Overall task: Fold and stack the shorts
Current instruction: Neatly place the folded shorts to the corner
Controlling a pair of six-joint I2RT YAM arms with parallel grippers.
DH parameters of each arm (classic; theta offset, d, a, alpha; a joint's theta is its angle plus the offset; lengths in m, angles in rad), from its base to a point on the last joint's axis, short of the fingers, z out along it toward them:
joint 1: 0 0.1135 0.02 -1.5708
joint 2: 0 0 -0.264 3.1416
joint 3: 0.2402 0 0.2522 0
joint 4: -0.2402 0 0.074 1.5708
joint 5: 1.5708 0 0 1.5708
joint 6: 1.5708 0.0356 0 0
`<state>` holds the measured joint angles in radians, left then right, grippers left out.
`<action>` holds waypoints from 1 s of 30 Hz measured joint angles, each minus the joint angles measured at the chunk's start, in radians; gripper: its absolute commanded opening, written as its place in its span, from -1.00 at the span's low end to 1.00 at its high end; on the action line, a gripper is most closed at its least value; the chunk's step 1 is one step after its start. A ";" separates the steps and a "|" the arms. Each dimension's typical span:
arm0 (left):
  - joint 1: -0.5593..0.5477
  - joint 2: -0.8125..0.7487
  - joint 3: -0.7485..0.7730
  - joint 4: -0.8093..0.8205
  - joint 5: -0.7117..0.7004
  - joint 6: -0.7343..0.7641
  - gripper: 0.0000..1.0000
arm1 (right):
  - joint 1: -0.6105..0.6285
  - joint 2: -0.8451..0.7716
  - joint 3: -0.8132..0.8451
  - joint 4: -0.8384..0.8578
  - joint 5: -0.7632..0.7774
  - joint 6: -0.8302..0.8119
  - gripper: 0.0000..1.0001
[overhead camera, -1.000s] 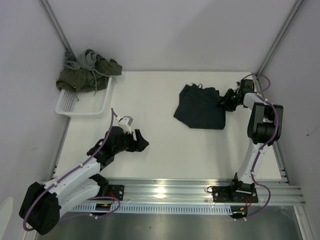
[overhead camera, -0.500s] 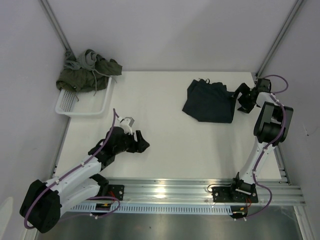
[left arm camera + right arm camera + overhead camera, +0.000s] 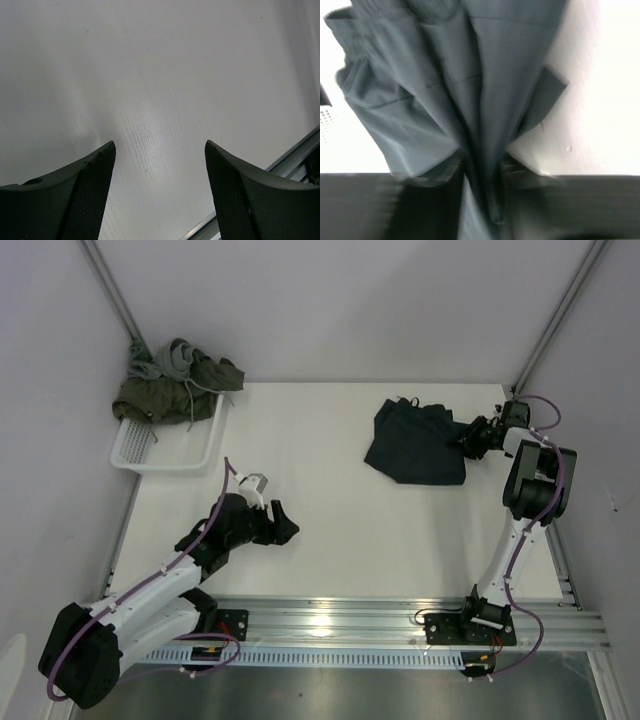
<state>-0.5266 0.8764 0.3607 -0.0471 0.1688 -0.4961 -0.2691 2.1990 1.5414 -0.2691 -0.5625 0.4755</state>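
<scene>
The dark navy shorts (image 3: 415,445) lie bunched on the white table at the back right. My right gripper (image 3: 468,437) is at their right edge. In the right wrist view the navy shorts (image 3: 445,75) fan out ahead, and a gathered fold runs down between the fingers of the right gripper (image 3: 482,170), which is shut on it. The olive green shorts (image 3: 178,392) and a light grey pair (image 3: 146,368) are heaped over the far end of the basket. My left gripper (image 3: 283,525) hovers over bare table at the front left, open and empty (image 3: 160,145).
A white mesh basket (image 3: 165,462) stands at the back left against the wall. A metal rail (image 3: 400,615) runs along the near edge by the arm bases. Side walls close in on both sides, the right one just beside my right arm.
The navy shorts were dragged to the right. My right gripper opened and drew back right, then returned to the shorts' right edge and closed on the cloth. The left arm stayed still.
</scene>
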 measured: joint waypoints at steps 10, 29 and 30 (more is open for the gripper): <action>0.000 0.000 0.000 0.000 0.001 0.000 0.49 | -0.039 -0.079 -0.254 0.226 -0.043 0.161 -1.00; 0.000 -0.058 -0.005 -0.010 0.019 0.000 0.48 | -0.118 -0.567 -1.228 1.032 0.432 0.994 -1.00; 0.000 -0.059 -0.005 -0.011 0.019 0.000 0.48 | -0.119 -0.559 -1.219 1.048 0.463 1.021 -1.00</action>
<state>-0.5270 0.8177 0.3557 -0.0582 0.1883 -0.4965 -0.3882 1.6402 0.3222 0.7784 -0.0998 1.4967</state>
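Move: The folded shorts lie flat with their middle about 12 cm to the right hand's left, level with it in reach and some 2 cm lower; their right-hand edge is right between its half-open fingers. The table's far right corner is about 16 cm ahead of this hand and 10 cm to its right. From the idle left hand the shorts lie roughly 27 cm ahead, 33 cm to the right and 8 cm below. Sinking about a centimetre, the right hand shuts its fingers on the shorts' right edge, then sweeps quickly back towards the base by some 15 cm, ending about 5 cm farther right. It drags the pinched edge along low over the table while the wrist swings clockwise by roughly 60 degrees, and keeps its hold. ##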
